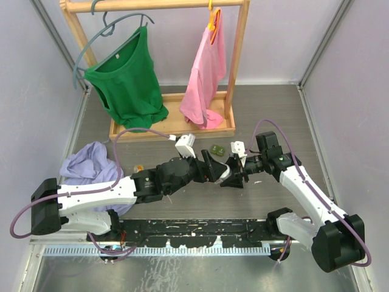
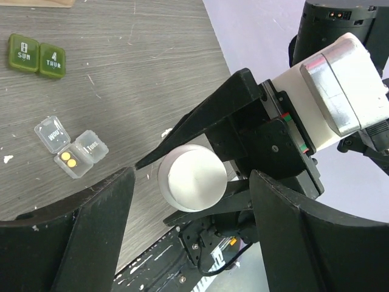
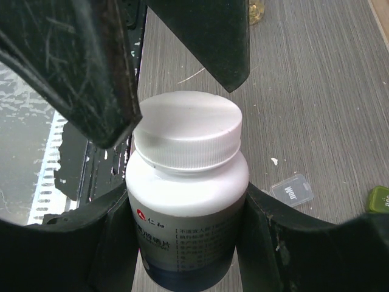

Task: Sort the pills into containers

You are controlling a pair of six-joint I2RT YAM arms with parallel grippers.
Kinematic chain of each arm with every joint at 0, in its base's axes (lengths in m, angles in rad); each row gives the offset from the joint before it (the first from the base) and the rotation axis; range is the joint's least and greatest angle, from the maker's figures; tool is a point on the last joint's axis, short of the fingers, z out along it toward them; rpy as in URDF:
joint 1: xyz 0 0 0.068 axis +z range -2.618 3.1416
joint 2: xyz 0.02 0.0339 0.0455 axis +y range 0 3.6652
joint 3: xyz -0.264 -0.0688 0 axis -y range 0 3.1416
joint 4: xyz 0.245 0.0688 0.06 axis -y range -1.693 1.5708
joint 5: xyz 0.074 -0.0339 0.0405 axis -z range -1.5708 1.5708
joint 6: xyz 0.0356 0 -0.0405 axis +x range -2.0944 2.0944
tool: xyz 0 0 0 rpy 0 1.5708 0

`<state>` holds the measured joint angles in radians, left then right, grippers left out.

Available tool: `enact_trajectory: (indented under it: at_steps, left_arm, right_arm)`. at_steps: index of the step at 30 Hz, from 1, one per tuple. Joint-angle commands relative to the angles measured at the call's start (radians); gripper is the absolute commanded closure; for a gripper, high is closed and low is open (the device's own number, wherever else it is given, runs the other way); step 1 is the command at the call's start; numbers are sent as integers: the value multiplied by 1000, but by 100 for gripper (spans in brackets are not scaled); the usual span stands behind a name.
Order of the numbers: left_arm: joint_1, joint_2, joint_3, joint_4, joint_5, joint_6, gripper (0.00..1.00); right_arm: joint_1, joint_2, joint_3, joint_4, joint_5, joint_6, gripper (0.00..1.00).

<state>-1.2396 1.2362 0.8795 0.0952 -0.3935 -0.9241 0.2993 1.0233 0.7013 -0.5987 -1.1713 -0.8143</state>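
A white pill bottle (image 3: 182, 188) with a ribbed white cap (image 3: 187, 131) stands clamped between the fingers of my right gripper (image 3: 185, 210), which is shut on its body. My left gripper (image 2: 191, 234) is open, and its black fingers (image 3: 79, 67) flank the cap (image 2: 193, 177) without closing on it. Both grippers meet over the middle of the table (image 1: 223, 170). The clear container (image 2: 70, 146) lies on the table with one lid up and two yellow pills (image 2: 68, 159) inside. The dark green container (image 2: 36, 55) lies shut farther back.
A wooden clothes rack (image 1: 234, 73) at the back holds a green top (image 1: 127, 79) and a pink top (image 1: 206, 79). A lavender cloth (image 1: 91, 161) is heaped at the left. A black rail (image 1: 194, 231) runs along the near edge.
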Motion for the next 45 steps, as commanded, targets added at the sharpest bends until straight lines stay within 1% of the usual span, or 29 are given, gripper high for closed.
enact_trajectory:
  at_steps: [1, 9, 15, 17, 22, 26, 29, 31, 33, 34, 37, 38, 41, 43, 45]
  left_arm:
    - [-10, 19, 52, -30, -58, 29, 23]
    - [-14, 26, 85, -53, -46, 50, 35]
    - [-13, 55, 82, -51, -23, 73, 47]
    - [-14, 55, 79, -50, -12, 81, 49]
    - [-14, 55, 70, -42, 8, 93, 50]
    - [-14, 49, 57, -26, 21, 119, 58]
    - [-13, 42, 33, 6, 41, 157, 67]
    - [-12, 41, 9, 69, 74, 214, 71]
    - [-11, 16, -49, 179, 149, 309, 72]
    - [-11, 4, -81, 261, 212, 372, 72]
    - [-11, -12, -183, 482, 425, 597, 81]
    - [-10, -16, -206, 514, 464, 648, 82]
    - [5, -24, -231, 519, 544, 756, 85]
    - [15, -23, -238, 522, 585, 787, 85]
    - [22, -23, -240, 528, 590, 796, 85]
  right_arm:
    - [4, -16, 41, 19, -10, -16, 84]
    - [3, -16, 41, 20, -8, -16, 85]
    - [4, -16, 41, 20, -10, -14, 84]
    - [4, -15, 41, 20, -10, -13, 84]
    - [3, -16, 41, 22, -10, -12, 84]
    - [3, -16, 41, 22, -11, -11, 85]
    - [3, -16, 41, 22, -15, -10, 85]
    - [3, -15, 40, 21, -20, -9, 85]
    - [4, -15, 40, 21, -26, -7, 85]
    - [3, -16, 40, 22, -28, -7, 85]
    - [4, -18, 38, 20, -37, -8, 85]
    - [4, -18, 38, 19, -42, -9, 85]
    - [3, -18, 37, 16, -51, -13, 85]
    - [4, -18, 37, 15, -53, -15, 85]
    - [3, -18, 38, 14, -52, -16, 85]
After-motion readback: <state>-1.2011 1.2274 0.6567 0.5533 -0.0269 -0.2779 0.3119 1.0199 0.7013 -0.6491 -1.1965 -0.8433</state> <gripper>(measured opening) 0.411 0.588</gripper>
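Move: The white cap of the pill bottle lies about 2 cm to the right of the left hand and 1 cm below it, already between its open fingers. The right hand still holds the bottle; the cap is some 3 cm to that hand's left, 1 cm back and 3 cm above. Counted from the left hand, the clear pill boxes lie roughly 4 cm ahead and 13 cm below, the green pill boxes about 13 cm ahead and 13 cm below, neither noticeably to the side. The left hand sinks and eases right by about 1 cm each while its fingers close from wide open to roughly half that gap and pinch the rim of the white cap, the right hand keeping its steady grip on the bottle. Then, with the grip held, the left wrist rolls some 35 degrees clockwise as seen looking along its fingers at the cap and draws back about 2 cm, and the right hand shifts back about 1.5 cm with the bottle. ##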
